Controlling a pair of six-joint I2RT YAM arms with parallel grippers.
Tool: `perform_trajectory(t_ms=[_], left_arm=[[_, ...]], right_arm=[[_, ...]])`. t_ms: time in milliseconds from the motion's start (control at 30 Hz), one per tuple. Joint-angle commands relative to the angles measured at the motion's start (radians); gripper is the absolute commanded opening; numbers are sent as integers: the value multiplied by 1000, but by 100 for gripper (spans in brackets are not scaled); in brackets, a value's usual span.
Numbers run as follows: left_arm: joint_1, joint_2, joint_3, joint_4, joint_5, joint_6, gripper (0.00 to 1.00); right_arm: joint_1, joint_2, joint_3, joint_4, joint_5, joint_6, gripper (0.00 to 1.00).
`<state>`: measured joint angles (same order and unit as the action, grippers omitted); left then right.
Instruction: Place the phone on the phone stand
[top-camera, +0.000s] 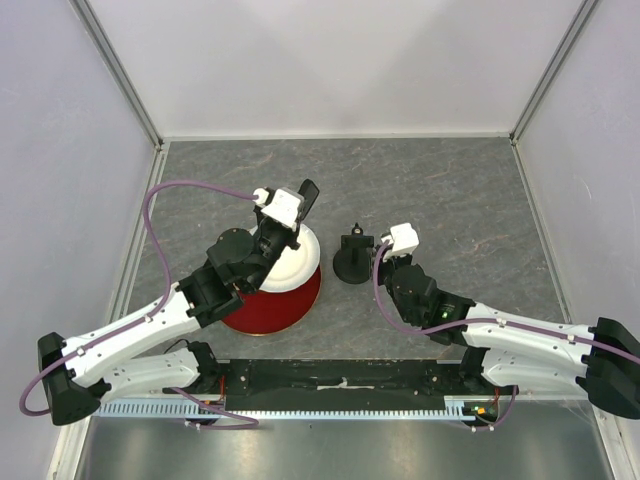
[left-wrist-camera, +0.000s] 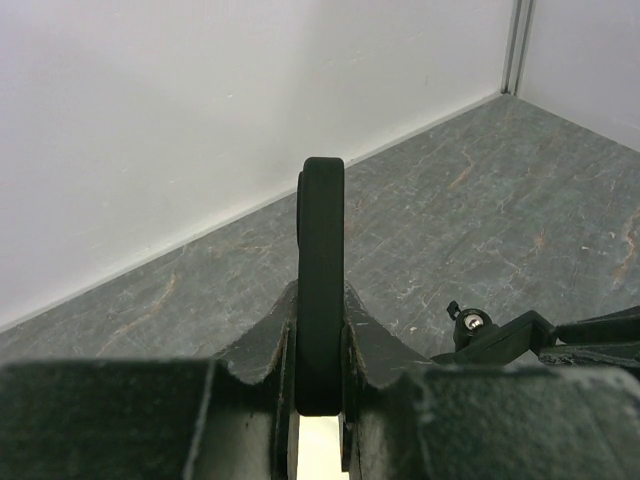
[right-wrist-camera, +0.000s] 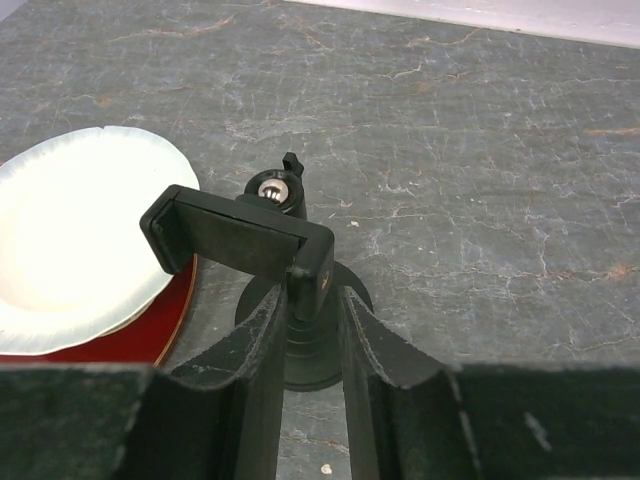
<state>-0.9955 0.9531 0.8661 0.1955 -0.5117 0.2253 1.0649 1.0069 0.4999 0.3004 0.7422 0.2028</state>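
The phone (top-camera: 308, 197) is a thin black slab held edge-up above the white plate (top-camera: 292, 272). My left gripper (top-camera: 297, 217) is shut on its lower end. In the left wrist view the phone (left-wrist-camera: 321, 230) stands upright between the jaws of the left gripper (left-wrist-camera: 320, 300). The phone stand (top-camera: 353, 256) rests on the table to the right of the plate. My right gripper (top-camera: 373, 254) is beside it. In the right wrist view the right gripper (right-wrist-camera: 310, 295) straddles the right end of the stand's cradle (right-wrist-camera: 235, 235). Its left finger touches and a slim gap shows on the right.
The white plate (right-wrist-camera: 70, 230) lies on a red plate (top-camera: 283, 312) just left of the stand. White enclosure walls (top-camera: 330, 60) surround the grey table (top-camera: 450, 190). The arm bases sit along the near edge.
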Motion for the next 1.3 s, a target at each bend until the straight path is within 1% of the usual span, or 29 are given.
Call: perform_trajectory(t_ms=[0, 167, 300, 367, 400, 500, 633, 733, 767, 800, 833, 900, 933, 967, 1000, 1033, 1067, 1100, 1133, 1167, 1200, 1267], left_arm=[[-5, -7, 27, 82, 18, -35, 2], [-5, -11, 27, 82, 16, -37, 2], [-5, -2, 30, 79, 18, -40, 2], [-5, -2, 30, 78, 21, -40, 2], [-5, -2, 30, 78, 21, -41, 2], [-5, -5, 30, 78, 21, -40, 2], [-5, -5, 30, 78, 25, -44, 2], [-5, -2, 30, 74, 32, -46, 2], [-5, -1, 30, 74, 35, -47, 2], [-5, -1, 30, 74, 38, -47, 2], [-5, -4, 30, 71, 61, -47, 2], [-5, -4, 39, 50, 119, -55, 2], [-5, -7, 48, 33, 209, -60, 2], [-5, -10, 56, 4, 267, -58, 2], [-5, -14, 66, -8, 329, -47, 2], [-5, -28, 68, -17, 442, -47, 2], [-5, -34, 74, -34, 488, -46, 2], [-5, -39, 77, -42, 527, -46, 2], [-5, -43, 82, -53, 594, -44, 2], [-5, -51, 94, -63, 625, -40, 2], [-5, -53, 99, -80, 648, -41, 2], [-5, -53, 123, -106, 719, -37, 2]], right_arm=[[6, 1, 5, 78, 22, -23, 33], [6, 19, -3, 131, 28, -42, 33], [6, 48, 19, 131, 31, -54, 32], [4, 56, 20, 131, 26, -55, 27], [4, 58, 19, 131, 26, -55, 27], [4, 53, 6, 128, 39, -54, 29], [0, 32, -15, 140, 40, -59, 28], [-6, 36, -14, 158, 37, -68, 20], [-8, 41, -12, 164, 36, -71, 11], [-11, 48, -11, 166, 34, -78, 4], [-14, 58, -8, 167, 33, -91, 0], [-32, 52, -8, 163, -3, -105, 0], [-45, 44, -11, 157, -27, -109, 0], [-61, 30, -14, 132, -100, -111, 0], [-107, -6, -15, 115, -143, -112, 0], [-141, -30, -20, 97, -206, -109, 0], [-172, -49, -20, 51, -295, -105, 0], [-225, -94, -23, 33, -344, -109, 0], [-252, -111, -18, 14, -396, -118, 0], [-276, -126, -11, -36, -499, -138, 0], [-311, -145, -3, -56, -541, -149, 0], [-339, -156, 26, -116, -599, -164, 0]])
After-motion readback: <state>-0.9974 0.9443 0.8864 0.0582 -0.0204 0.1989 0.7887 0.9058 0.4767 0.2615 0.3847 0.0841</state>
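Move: The left gripper holds the phone; the stand's clamp lies about 9 cm to its right, 1 cm ahead and some 16 cm lower. From the half-open right fingers, that clamp's middle is roughly 5 cm left and 2 cm ahead, about level, with its near end at the fingertips. The white plate lies about 5 cm left of the left hand, 1 cm ahead and 33 cm below; the red tray is 11 cm left, 4 cm back and 34 cm below. Close the right fingers almost fully on the near end of the stand's clamp and drag the stand about 3 cm right and 2–3 cm forward. Keep the phone gripped and the left hand nearly still at first; as the right fingers finish closing, bring it about 6 cm right and 6 cm back, sinking slightly, while turning it some 30 degrees clockwise so the phone's outer end swings towards the clamp. ##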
